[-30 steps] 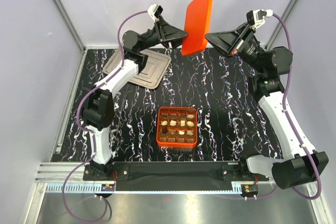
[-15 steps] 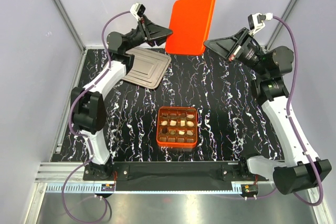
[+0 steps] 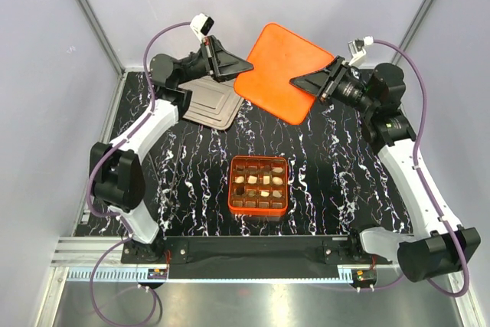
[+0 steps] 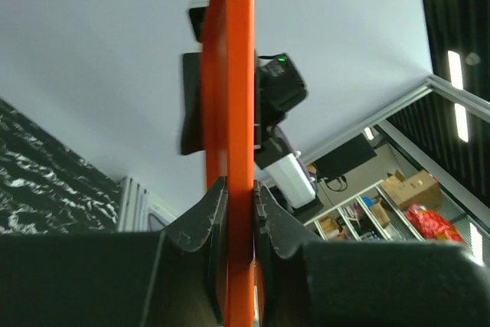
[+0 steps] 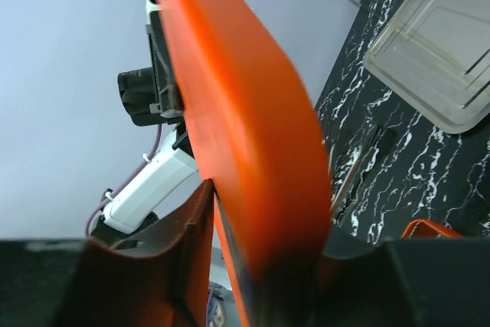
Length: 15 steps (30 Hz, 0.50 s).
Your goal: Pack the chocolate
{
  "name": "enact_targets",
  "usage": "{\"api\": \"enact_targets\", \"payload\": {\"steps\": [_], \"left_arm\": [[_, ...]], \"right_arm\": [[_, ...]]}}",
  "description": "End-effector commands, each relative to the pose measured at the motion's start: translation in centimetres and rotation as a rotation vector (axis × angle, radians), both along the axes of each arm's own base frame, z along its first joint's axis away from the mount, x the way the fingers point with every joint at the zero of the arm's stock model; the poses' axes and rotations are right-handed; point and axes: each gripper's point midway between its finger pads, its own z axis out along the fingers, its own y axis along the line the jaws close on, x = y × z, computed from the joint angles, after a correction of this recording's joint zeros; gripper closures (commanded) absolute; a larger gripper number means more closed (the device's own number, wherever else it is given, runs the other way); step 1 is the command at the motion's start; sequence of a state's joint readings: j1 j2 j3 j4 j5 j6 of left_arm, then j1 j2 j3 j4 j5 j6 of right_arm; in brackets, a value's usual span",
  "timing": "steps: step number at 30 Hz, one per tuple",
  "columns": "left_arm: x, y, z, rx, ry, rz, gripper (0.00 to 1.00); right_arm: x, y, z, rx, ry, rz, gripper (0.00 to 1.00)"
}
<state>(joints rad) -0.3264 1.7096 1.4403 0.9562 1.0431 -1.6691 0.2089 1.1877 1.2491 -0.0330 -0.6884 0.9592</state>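
Observation:
The chocolate (image 3: 266, 179) lies as small cream and brown pieces in the grid cells of the orange box (image 3: 231, 186) at mid table. Above the table's far edge, an orange lid (image 3: 279, 70) hangs tilted between both arms. My left gripper (image 3: 246, 64) is shut on its left edge; in the left wrist view both fingers (image 4: 217, 204) press the thin lid (image 4: 233, 112). My right gripper (image 3: 295, 82) stands open around the lid's right edge. In the right wrist view the blurred lid (image 5: 237, 112) slants across the gap between the parted jaws (image 5: 264, 220).
A clear ribbed plastic tray (image 3: 218, 101) lies flat at the back left of the black marbled table (image 3: 337, 181), under the left gripper; it also shows in the right wrist view (image 5: 440, 44). Grey walls with metal posts close in the back and sides.
The lid has swung from upright to a low tilt and dropped a little. My left gripper has closed on its edge. My right jaws have parted from their grip.

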Motion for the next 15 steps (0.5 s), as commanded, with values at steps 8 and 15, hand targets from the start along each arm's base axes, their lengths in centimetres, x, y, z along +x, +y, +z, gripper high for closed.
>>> {"api": "enact_targets", "payload": {"steps": [8, 15], "left_arm": [[-2.6, 2.2, -6.9, 0.205, -0.054, 0.08, 0.57], [-3.2, 7.1, -12.1, 0.472, 0.004, 0.286, 0.29]], "right_arm": [[-2.3, -0.9, -2.9, -0.09, -0.035, -0.001, 0.87], [-6.3, 0.4, -4.2, 0.049, -0.039, 0.171, 1.0]]}}
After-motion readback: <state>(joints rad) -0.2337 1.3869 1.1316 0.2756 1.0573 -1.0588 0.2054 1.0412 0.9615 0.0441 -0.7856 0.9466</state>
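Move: Your right fingers stand open around the orange lid's right side, its middle about 4 cm to their left and 2 cm farther out, level with them. Your left gripper still pinches its left side, with the middle about 7 cm to the right and 1 cm back. The chocolate box lies some 13 cm back, 9 cm left and 32 cm below the right hand; the empty tray is about 22 cm ahead, 20 cm left and 35 cm below the left hand. Hand the lid over: close the right fingers on its right side and carry it down about 6 cm and back 4 cm, towards the chocolate box. Bring the left gripper down about 10 cm, opening it wide on the way to let go of the lid, dip its fingertips some 20 degrees, then draw it left and slightly back, clear of the edge. ##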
